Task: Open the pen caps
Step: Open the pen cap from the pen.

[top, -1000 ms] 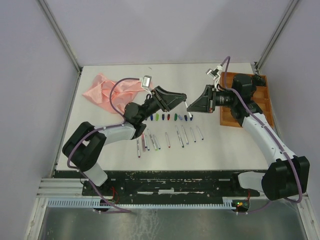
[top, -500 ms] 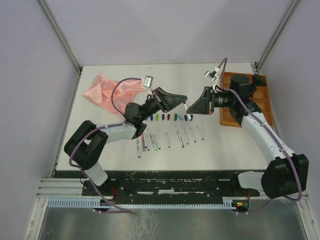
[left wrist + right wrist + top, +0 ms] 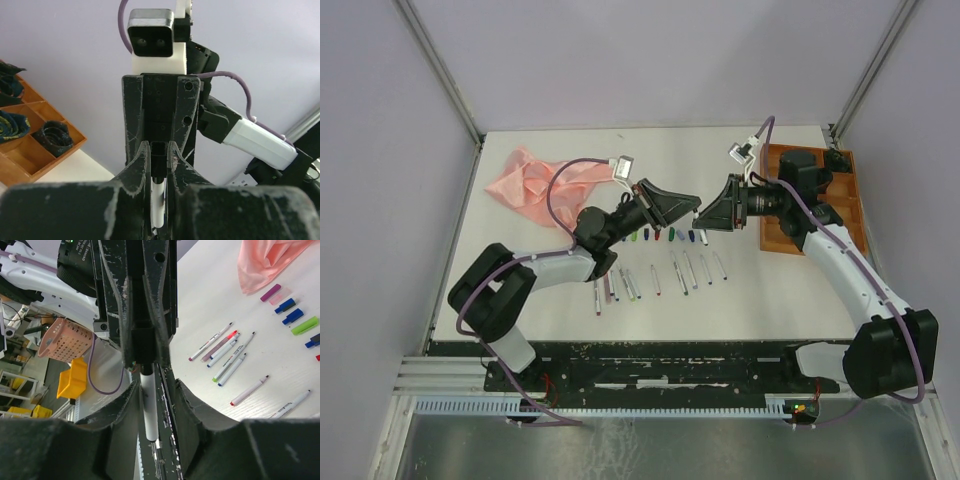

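Observation:
A white-barrelled pen [image 3: 148,412] hangs in the air between my two grippers above the table. My left gripper [image 3: 160,150] is shut on it, the barrel [image 3: 157,200] pinched between its fingers. My right gripper [image 3: 156,387] faces it with jaws open around the other end, a gap showing beside the barrel. From above, the left gripper [image 3: 688,210] and the right gripper [image 3: 704,222] meet tip to tip. Loose pen caps [image 3: 655,235] lie in a row beneath them, purple [image 3: 270,292], blue [image 3: 285,305] and green [image 3: 305,325]. Other pens [image 3: 660,278] lie in a row nearer the arms.
A crumpled pink cloth [image 3: 535,182] lies at the back left of the table. A wooden compartment tray [image 3: 825,215] stands at the right edge and holds dark coiled items [image 3: 52,138]. Several white pens [image 3: 225,347] lie side by side on the white tabletop.
My left gripper has shut on the pen. My right gripper has since opened its jaws around the barrel. Both arms stayed close together, the left shifting slightly right.

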`<state>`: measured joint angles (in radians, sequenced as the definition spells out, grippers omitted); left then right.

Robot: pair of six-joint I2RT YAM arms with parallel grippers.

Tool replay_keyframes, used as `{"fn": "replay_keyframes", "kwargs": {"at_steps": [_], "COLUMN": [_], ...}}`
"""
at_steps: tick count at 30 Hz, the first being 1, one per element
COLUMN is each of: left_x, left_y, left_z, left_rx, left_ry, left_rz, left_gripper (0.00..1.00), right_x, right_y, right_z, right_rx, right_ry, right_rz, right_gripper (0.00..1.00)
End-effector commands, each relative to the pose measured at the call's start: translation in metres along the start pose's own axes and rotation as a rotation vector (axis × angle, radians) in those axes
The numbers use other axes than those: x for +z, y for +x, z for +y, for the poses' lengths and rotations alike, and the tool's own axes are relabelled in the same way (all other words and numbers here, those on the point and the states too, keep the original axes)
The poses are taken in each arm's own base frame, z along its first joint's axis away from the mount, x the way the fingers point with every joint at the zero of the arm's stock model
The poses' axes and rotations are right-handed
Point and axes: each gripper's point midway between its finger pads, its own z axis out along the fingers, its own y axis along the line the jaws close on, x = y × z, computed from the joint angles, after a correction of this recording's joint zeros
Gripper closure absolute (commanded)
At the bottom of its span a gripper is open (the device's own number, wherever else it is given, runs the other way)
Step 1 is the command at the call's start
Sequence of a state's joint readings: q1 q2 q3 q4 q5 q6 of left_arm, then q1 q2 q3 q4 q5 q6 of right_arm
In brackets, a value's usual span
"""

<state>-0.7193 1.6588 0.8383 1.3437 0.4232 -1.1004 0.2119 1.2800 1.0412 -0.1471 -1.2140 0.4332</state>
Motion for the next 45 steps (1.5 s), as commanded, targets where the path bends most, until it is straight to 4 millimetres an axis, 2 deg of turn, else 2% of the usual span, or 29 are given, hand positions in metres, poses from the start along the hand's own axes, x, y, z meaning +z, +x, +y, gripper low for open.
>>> {"fn": "replay_keyframes", "kwargs": {"at_steps": [1,4,8,12,14,20,23,25,28,30,34,39,45], "left_x": [0.003,0.003,0.006,0.012,0.012,0.014,0.014,0.012,0.007,0.001,-0.019,-0.049,-0.058], "left_y": [-0.018,-0.028,-0.042,-0.067,-0.091,-0.192,-0.226,-0.239,-0.241,-0.231,-0.203,-0.171,-0.116], "left_z": [-0.010,-0.008,-0.009,-0.016,-0.017,-0.033,-0.044,-0.051,-0.057,-0.050,-0.024,0.005,0.044], "left_rx": [0.140,0.182,0.229,0.285,0.304,0.402,0.441,0.454,0.464,0.452,0.398,0.313,0.226], "left_ry": [-0.020,-0.055,-0.082,-0.090,-0.107,-0.144,-0.128,-0.116,-0.119,-0.154,-0.261,-0.372,-0.504], "left_rz": [-0.062,-0.097,-0.147,-0.222,-0.284,-0.507,-0.571,-0.593,-0.589,-0.550,-0.472,-0.429,-0.330], "left_gripper": [0.97,0.97,0.97,0.97,0.97,0.97,0.97,0.97,0.97,0.97,0.97,0.97,0.97], "right_x": [-0.001,0.000,0.002,0.004,0.005,0.012,0.014,0.014,0.012,0.007,-0.005,-0.016,-0.030], "right_y": [-0.011,-0.010,-0.008,-0.006,-0.004,0.004,0.006,0.006,0.008,0.010,0.010,0.006,0.000], "right_z": [0.014,0.015,0.012,0.009,0.007,-0.007,-0.011,-0.011,-0.013,-0.017,-0.028,-0.039,-0.054], "right_rx": [-0.106,-0.111,-0.101,-0.089,-0.078,-0.031,-0.019,-0.020,-0.049,-0.102,-0.215,-0.263,-0.275], "right_ry": [0.000,0.002,0.005,0.013,0.014,0.012,0.011,0.012,0.036,0.083,0.200,0.277,0.362], "right_rz": [-0.021,-0.008,0.007,0.019,0.024,0.052,0.060,0.061,0.075,0.093,0.120,0.115,0.103], "right_gripper": [0.64,0.73,0.99,1.00,1.00,1.00,1.00,1.00,1.00,1.00,1.00,1.00,1.00]}}
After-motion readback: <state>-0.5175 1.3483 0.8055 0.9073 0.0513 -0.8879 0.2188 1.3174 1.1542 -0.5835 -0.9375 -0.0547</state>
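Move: The pen stands nearly upright between the right hand's open fingers, its middle roughly at that hand's point. The left hand already grips its dark cap; from there the pen's middle is some 5 cm below and 2 cm back. On the table, about 24 cm below the right hand, the row's rightmost loose cap lies some 8 cm ahead and 4 cm right, and the nearest uncapped pen about level and 5 cm right. The right fingers close on the pen's barrel and keep it pinched while the left, still gripping the cap, eases forward, then jerks away forward, left and up about 16 cm, turning some 35 degrees counter-clockwise, before sinking most of that height again. After the jerk the right hand lowers the pen about 5 cm and tips its fingers down, drifting right and slightly forward. ##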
